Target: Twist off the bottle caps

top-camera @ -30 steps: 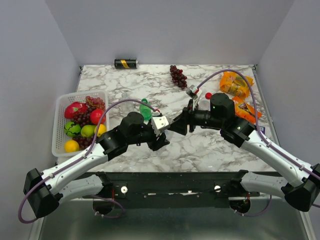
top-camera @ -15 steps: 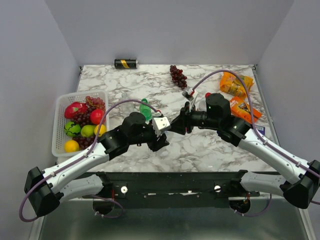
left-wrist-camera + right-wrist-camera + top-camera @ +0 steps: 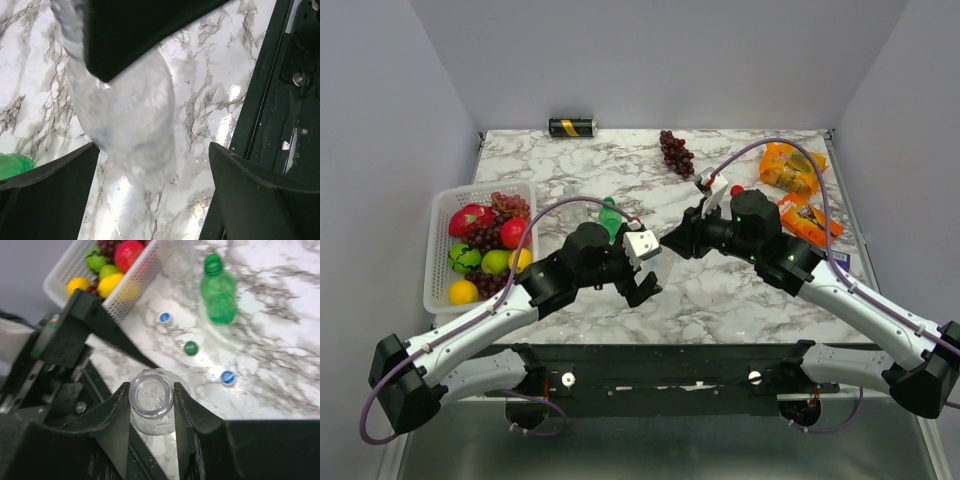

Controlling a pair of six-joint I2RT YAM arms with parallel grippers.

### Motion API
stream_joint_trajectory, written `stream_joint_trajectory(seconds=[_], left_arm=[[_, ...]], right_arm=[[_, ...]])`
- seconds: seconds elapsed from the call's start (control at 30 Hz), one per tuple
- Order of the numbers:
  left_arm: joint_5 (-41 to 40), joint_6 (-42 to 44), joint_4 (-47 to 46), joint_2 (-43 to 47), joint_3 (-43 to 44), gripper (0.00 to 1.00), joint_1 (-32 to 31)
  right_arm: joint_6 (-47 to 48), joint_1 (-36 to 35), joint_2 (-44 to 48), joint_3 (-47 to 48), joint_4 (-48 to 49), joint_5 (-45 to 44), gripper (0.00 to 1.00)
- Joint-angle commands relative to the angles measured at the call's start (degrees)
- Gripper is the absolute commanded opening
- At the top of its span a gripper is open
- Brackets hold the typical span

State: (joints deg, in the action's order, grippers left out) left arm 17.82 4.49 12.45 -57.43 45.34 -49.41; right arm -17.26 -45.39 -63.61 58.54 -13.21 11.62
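My right gripper is shut on the bare, capless neck of a clear bottle. In the left wrist view that bottle shows as a blur hanging over the marble between the wide-apart fingers of my open left gripper, which does not touch it. On the marble lie two blue caps and a green cap. A green bottle stands behind them. Another clear bottle stands by the basket. A red-capped bottle is behind my right arm.
A white basket of fruit sits at the left edge. A black-and-gold can lies at the back, dark grapes are mid-back, and orange snack bags are at the back right. The black front rail runs close beside my left gripper.
My right gripper closed on the clear bottle's neck, then my left gripper opened and let go of the bottle's body. The right arm shifted slightly back and right.
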Motion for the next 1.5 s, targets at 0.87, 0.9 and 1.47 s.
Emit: stream_joint_trajectory(seconds=[0.87,0.9,1.47], left_arm=[[-20.29,-8.27,1.35,7.24,2.2,0.99,16.8],[-20.02,-8.36,1.35,6.98,2.12,0.99,16.8],[-18.88,-8.01,1.26,6.45,2.12,0.99,16.8]], right_arm=[[12.86,0.91,-27.52,13.96,18.66,-24.45,0.01],[12.86,0.91,-28.05,13.97,18.84,-24.54,0.01],[11.89,0.91,-31.66,14.32,15.67,-25.33,0.53]])
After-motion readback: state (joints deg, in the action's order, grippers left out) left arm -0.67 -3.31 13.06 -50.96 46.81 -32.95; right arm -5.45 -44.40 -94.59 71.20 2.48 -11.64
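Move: The right hand holds the clear, uncapped bottle by its neck. Its standing place lies about 16 cm ahead, 3 cm left and 24 cm below at table level. The green bottle stands level with that place, 10 cm left of it. The right blue cap lies 8 cm nearer than the place, in line with it, and the green cap 9 cm nearer and 10 cm left. From the left hand the place is some 20 cm ahead, 3 cm right, 18 cm down. Forward by about 15 cm and down 6 or 7, bearing right at first and then back left, the right hand carries the bottle past the right blue cap to the table beside the green bottle, turning some 20 degrees clockwise and keeping its neck grip. The left hand, still wide open, swings left and forward and rises a little, turning counter-clockwise, clear of the bottle. ##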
